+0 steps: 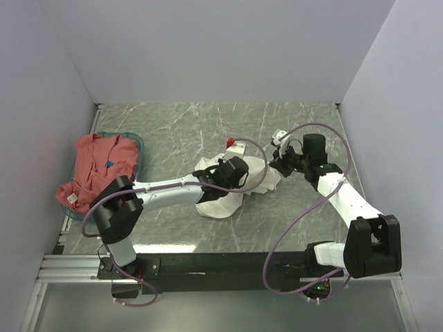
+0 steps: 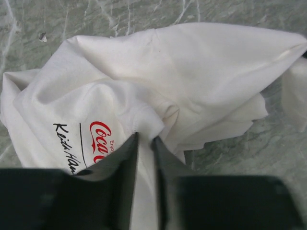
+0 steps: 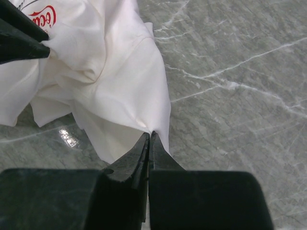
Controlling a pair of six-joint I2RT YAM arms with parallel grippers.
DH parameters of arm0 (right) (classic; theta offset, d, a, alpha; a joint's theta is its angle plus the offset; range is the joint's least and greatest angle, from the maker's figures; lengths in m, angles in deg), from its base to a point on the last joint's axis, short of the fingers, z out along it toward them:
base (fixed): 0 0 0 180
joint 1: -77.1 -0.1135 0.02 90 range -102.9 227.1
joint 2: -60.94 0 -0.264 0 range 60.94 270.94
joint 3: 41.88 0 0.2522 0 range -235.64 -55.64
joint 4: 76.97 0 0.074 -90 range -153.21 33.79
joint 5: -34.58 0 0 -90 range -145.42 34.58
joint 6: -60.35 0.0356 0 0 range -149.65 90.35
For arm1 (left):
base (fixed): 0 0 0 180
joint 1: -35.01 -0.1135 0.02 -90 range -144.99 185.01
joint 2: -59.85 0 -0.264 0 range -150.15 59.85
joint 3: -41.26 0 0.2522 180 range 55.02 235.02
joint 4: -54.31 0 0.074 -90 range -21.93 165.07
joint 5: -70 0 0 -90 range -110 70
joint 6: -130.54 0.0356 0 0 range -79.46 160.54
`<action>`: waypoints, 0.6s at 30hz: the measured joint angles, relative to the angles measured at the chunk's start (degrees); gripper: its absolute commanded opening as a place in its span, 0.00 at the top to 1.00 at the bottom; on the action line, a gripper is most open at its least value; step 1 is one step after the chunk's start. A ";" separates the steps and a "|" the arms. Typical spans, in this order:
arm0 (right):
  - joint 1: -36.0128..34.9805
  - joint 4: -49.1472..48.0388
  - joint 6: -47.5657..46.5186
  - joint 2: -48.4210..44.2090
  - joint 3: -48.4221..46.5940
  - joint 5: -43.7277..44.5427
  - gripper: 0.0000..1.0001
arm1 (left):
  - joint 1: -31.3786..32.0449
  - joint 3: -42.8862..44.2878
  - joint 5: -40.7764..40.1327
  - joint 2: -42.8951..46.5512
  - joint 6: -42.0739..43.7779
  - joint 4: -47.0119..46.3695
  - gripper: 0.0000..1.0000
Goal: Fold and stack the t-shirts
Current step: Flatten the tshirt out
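Note:
The white t-shirt (image 1: 220, 205) with the red Coca-Cola print (image 2: 100, 136) lies crumpled in the middle of the table. My left gripper (image 1: 239, 178) sits on top of it. In the left wrist view, its jaws (image 2: 145, 143) are narrowed on a fold of the white cloth. My right gripper (image 1: 275, 160) is at the shirt's right edge, and its jaws (image 3: 149, 135) are shut on a corner of the cloth (image 3: 115, 72). The salmon-red t-shirt (image 1: 93, 169) lies bunched in the basket at the left, away from both grippers.
A teal plastic basket (image 1: 138, 143) stands at the table's left edge against the wall. White walls close in the table at the back and on both sides. Purple cables loop over both arms. Bare marble table (image 1: 208, 124) shows behind the white shirt.

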 measured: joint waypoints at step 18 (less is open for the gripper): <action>10.25 12.02 0.85 -15.06 -20.46 2.19 1.00 | 0.00 -0.87 2.60 35.60 13.35 -4.76 1.00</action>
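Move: My left fingers, about a third open, are right at a raised fold of the t-shirt, its middle about 1 cm below and 1 cm ahead. The Coca-Cola print lies some 5 cm left of that hand, about level with it and 2 cm lower; the shirt's near edge is roughly 14 cm back, 6 cm left and 3 cm down. My right hand already holds the shirt's corner in its fingertips; from there the fold is about 12 cm left, 2 cm back and 2 cm lower. I dip my left hand barely 1 cm and shut its fingers on the fold. Then I sweep it up about 26 cm, speeding up, while it drifts left and finally a little back, its fingers tipping upward and its left side rolling down. My right hand keeps its pinch on the corner and climbs about 20 cm while pulling right, away from my left, also tipping its fingers up. ##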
